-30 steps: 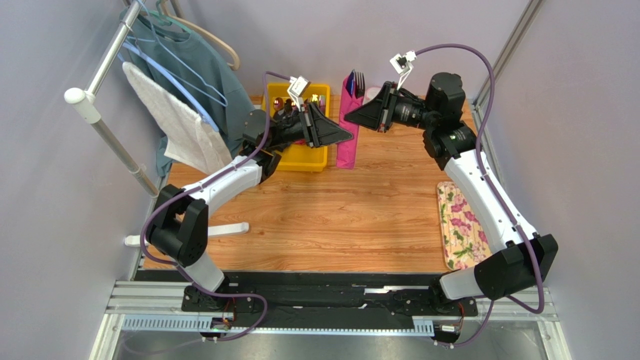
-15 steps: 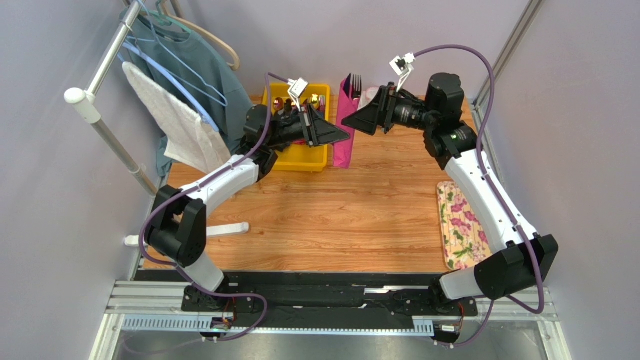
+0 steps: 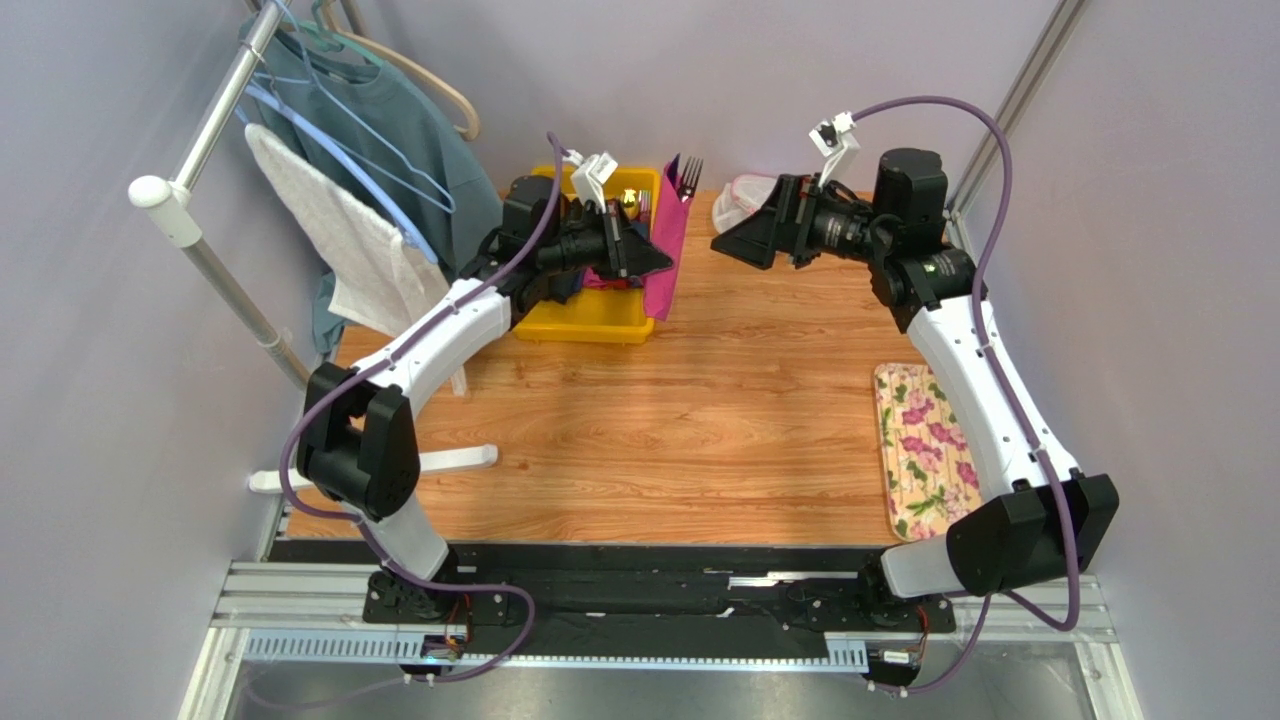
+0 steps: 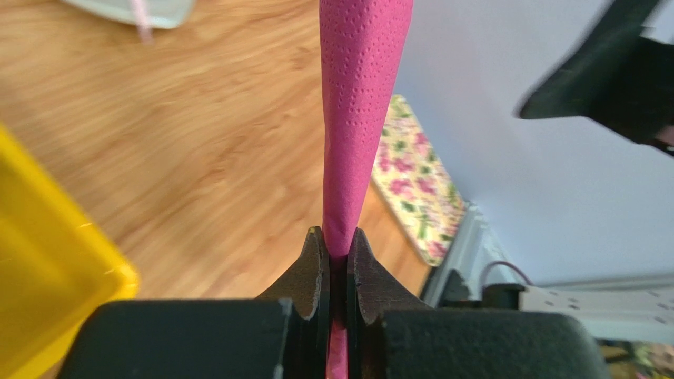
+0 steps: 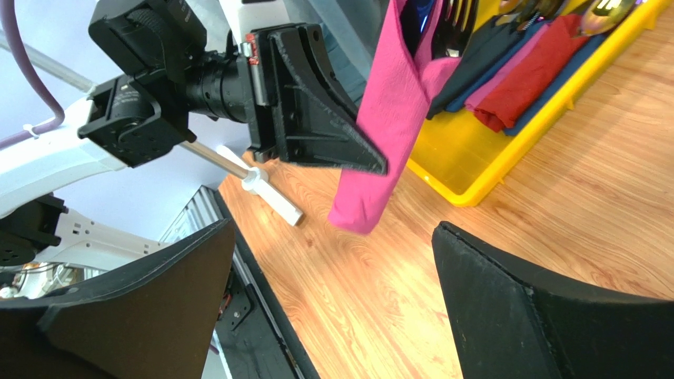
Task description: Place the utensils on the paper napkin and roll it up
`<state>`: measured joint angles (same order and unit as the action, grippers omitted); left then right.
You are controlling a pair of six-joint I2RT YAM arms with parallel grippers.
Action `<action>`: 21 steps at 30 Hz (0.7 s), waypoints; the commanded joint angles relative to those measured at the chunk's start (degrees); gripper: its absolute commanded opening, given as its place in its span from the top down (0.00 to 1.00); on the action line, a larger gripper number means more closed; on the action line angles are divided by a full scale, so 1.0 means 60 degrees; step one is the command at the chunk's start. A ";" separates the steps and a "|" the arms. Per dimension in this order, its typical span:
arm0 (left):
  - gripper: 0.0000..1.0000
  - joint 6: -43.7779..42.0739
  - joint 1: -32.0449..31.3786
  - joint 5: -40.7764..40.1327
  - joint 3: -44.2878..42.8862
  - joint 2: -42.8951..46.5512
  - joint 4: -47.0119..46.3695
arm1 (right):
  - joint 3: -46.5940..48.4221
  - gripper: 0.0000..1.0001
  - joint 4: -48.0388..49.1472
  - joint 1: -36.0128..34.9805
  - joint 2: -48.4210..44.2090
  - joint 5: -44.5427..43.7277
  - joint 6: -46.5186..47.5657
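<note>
The paper napkin (image 3: 663,252) is a magenta roll held up off the table beside the yellow bin (image 3: 594,318). My left gripper (image 3: 655,267) is shut on the roll's lower part; in the left wrist view the napkin (image 4: 360,118) runs up from between the pinched fingertips (image 4: 338,237). The dark utensils (image 3: 685,177), one a fork, poke out of the roll's top; the right wrist view shows the fork (image 5: 451,28) above the napkin (image 5: 388,134). My right gripper (image 3: 736,249) stands open to the right of the roll, nothing between its fingers (image 5: 332,268).
The yellow bin's wall (image 5: 506,158) holds cutlery in red, blue and black sleeves (image 5: 530,71). A floral tray (image 3: 924,447) lies at the right edge, with a white mesh pouch (image 3: 739,195) at the back. A clothes rack with a shirt and towel (image 3: 361,225) fills the back left.
My left gripper has closed on the napkin roll and carried it left toward the yellow bin. My right gripper has opened, let go of the roll and drawn back to the right.
</note>
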<state>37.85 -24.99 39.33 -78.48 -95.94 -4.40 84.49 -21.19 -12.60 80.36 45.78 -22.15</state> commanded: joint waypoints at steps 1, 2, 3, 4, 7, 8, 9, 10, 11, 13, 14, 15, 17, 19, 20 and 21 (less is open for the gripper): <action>1.00 -0.2129 0.0122 -0.1383 -0.1185 -0.0546 0.2153 | 0.0026 0.00 -0.0247 0.0137 -0.0400 -0.0115 0.0367; 1.00 -0.2307 0.0137 -0.1544 -0.1319 -0.0664 0.2459 | 0.0025 0.00 -0.0248 0.0181 -0.0400 -0.0101 0.0396; 1.00 -0.2555 0.0152 -0.1952 -0.1610 -0.0781 0.2637 | 0.0011 0.00 -0.0248 0.0181 -0.0385 -0.0101 0.0396; 1.00 -0.2630 0.0166 -0.2086 -0.1729 -0.1000 0.2812 | -0.0004 0.00 -0.0262 0.0181 -0.0400 -0.0086 0.0411; 1.00 -0.3054 0.0284 -0.2584 -0.2022 -0.1294 0.3282 | -0.0063 0.00 -0.0277 0.0211 -0.0429 -0.0101 0.0425; 1.00 -0.3186 0.0298 -0.2615 -0.1994 -0.1338 0.3268 | -0.0092 0.00 -0.0277 0.0239 -0.0443 -0.0086 0.0454; 1.00 -0.3347 0.0327 -0.2716 -0.1921 -0.1382 0.3254 | -0.0107 0.00 -0.0277 0.0240 -0.0458 -0.0086 0.0455; 1.00 -0.3349 0.0371 -0.2732 -0.1891 -0.1484 0.3225 | -0.0136 0.00 -0.0277 0.0254 -0.0473 -0.0086 0.0455; 1.00 -0.3334 0.0488 -0.2718 -0.1877 -0.1572 0.3137 | -0.0165 0.00 -0.0291 0.0269 -0.0473 -0.0086 0.0469; 1.00 -0.3217 0.0635 -0.2805 -0.2022 -0.1864 0.3209 | -0.0180 0.00 -0.0306 0.0269 -0.0473 -0.0057 0.0469; 1.00 -0.3246 0.0722 -0.2834 -0.2095 -0.1997 0.3282 | -0.0194 0.00 -0.0306 0.0269 -0.0473 -0.0057 0.0469; 1.00 -0.3333 0.0752 -0.3052 -0.2285 -0.2085 0.3384 | -0.0195 0.00 -0.0306 0.0255 -0.0473 -0.0042 0.0484; 1.00 -0.3450 0.0811 -0.3229 -0.2418 -0.2334 0.3502 | -0.0180 0.00 -0.0292 0.0269 -0.0429 0.0016 0.0498; 1.00 -0.3656 0.0826 -0.3639 -0.2565 -0.2524 0.3605 | -0.0151 0.00 -0.0306 0.0269 -0.0385 0.0031 0.0484; 1.00 -0.3714 0.0855 -0.3742 -0.2594 -0.2554 0.3678 | -0.0136 0.00 -0.0292 0.0269 -0.0371 0.0031 0.0469; 1.00 -0.3773 0.0855 -0.3960 -0.2609 -0.2613 0.3693 | -0.0136 0.00 -0.0306 0.0284 -0.0341 0.0046 0.0469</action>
<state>18.44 -20.38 19.68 -90.52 -111.59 17.89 83.29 -23.77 -11.31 79.42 45.52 -20.21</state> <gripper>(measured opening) 0.054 0.998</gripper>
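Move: The left hand already holds the pink rolled napkin with its utensils, fingers shut around the roll. The middle of the yellow tray it is bound for lies about 20 cm ahead, 12 cm to its left and 26 cm below; in the tray the red roll is some 21 cm ahead and 8 cm left, the navy roll level with the red one and 5 cm right of it. From the empty right hand the tray's middle is about 26 cm ahead, 18 cm left and 33 cm below. The left arm carries the bundle down, forward and to its left, sinking about 14 cm while reaching some 9 cm out, from beside the tray's right edge to over its near right part. As it sinks, the wrist tips the fingers down and swings them a little counter-clockwise, some 30 degrees in all, and the fingers keep their pinch on the roll while the right hand stays off to the right, wide open. ##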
